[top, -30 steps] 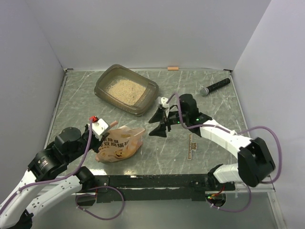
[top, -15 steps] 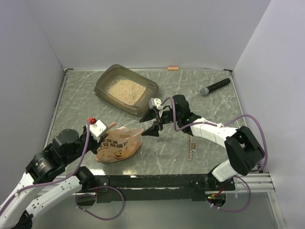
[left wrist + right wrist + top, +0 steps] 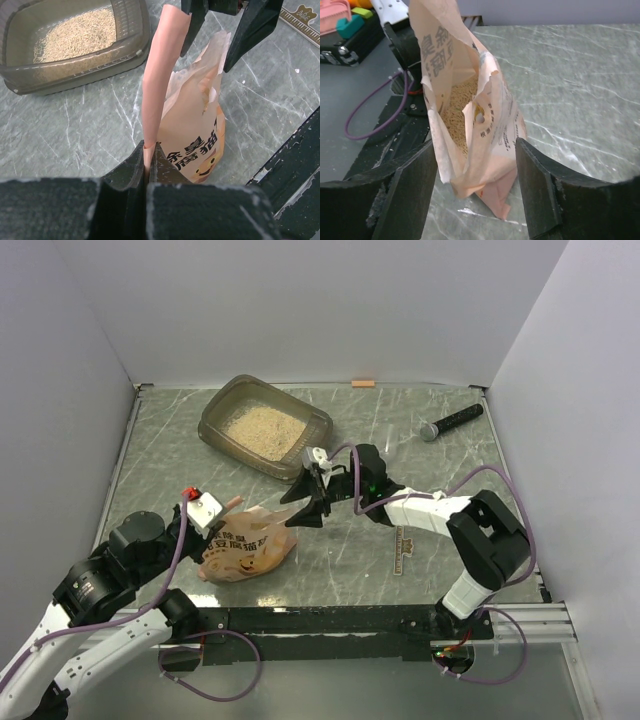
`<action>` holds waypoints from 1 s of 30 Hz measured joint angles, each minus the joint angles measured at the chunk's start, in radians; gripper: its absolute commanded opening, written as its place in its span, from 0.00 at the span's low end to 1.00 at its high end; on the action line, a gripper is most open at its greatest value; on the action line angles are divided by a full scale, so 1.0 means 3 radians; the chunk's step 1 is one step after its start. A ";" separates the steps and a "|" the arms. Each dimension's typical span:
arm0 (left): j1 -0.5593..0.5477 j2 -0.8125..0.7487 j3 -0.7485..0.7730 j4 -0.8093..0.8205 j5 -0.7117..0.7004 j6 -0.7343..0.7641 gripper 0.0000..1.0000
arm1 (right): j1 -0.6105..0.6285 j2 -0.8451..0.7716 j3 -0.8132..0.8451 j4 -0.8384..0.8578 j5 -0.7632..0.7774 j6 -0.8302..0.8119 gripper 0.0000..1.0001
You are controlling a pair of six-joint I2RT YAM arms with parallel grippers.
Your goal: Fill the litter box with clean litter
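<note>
The litter box (image 3: 222, 418), a grey-brown tray, sits at the back left with a layer of beige granules (image 3: 262, 427) in it; it also shows in the left wrist view (image 3: 131, 37). The orange-pink pouch (image 3: 245, 548) of clean litter lies near the front left. My left gripper (image 3: 149, 151) is shut on a pink strip at the pouch's edge. My right gripper (image 3: 476, 186) is open and straddles the pouch's torn mouth (image 3: 470, 125), where granules (image 3: 456, 107) show inside. Small gaps remain between its fingers (image 3: 412, 192) and the plastic. In the top view the right gripper (image 3: 306, 504) is at the pouch's right end.
A black microphone-like stick (image 3: 450, 423) lies at the back right. A thin patterned strip (image 3: 403, 545) lies beside the right arm, and a small orange piece (image 3: 363, 384) sits at the back wall. White walls enclose the table. The black base rail (image 3: 320, 620) runs along the front.
My right gripper has travelled left from mid-table to the pouch and now straddles its open end, jaws slightly narrower. The left gripper has kept its hold with little movement.
</note>
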 measured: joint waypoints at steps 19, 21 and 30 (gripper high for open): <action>0.0000 0.0264 0.0008 0.0200 -0.0017 -0.0005 0.01 | 0.0080 0.0043 0.0028 -0.0061 -0.0018 0.0127 0.00; 0.0000 0.0384 0.0055 0.0233 0.0022 0.0001 0.01 | 0.0055 -0.0098 0.0003 -0.0258 0.0111 0.0017 0.00; 0.0000 0.1205 0.0334 0.0745 0.0417 0.0224 0.01 | -0.0605 -0.0713 -0.0200 -0.0623 0.0322 -0.0058 0.00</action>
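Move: Just at the right hand's open fingers is the litter bag's free edge, some 2 cm back and 1 cm to the left. The bag's body sits about 8 cm left and 5 cm back of that hand, roughly 8 cm lower; the litter box is some 17 cm ahead, 5 cm left. From the left hand, still gripping the bag's rolled edge, the box lies roughly 21 cm ahead, 6 cm right and well below, the bag's body about 4 cm right, 3 cm back. Easing back about 2 cm, the right hand closes fully and pinches the bag's free edge, then swings right and forward by some 7 and 6 cm, rising a little and turning clockwise about 20 degrees. The left hand keeps its pinch on the rolled edge and, late on, speeds right about 7 cm and forward 5 cm, nearing the litter box. ##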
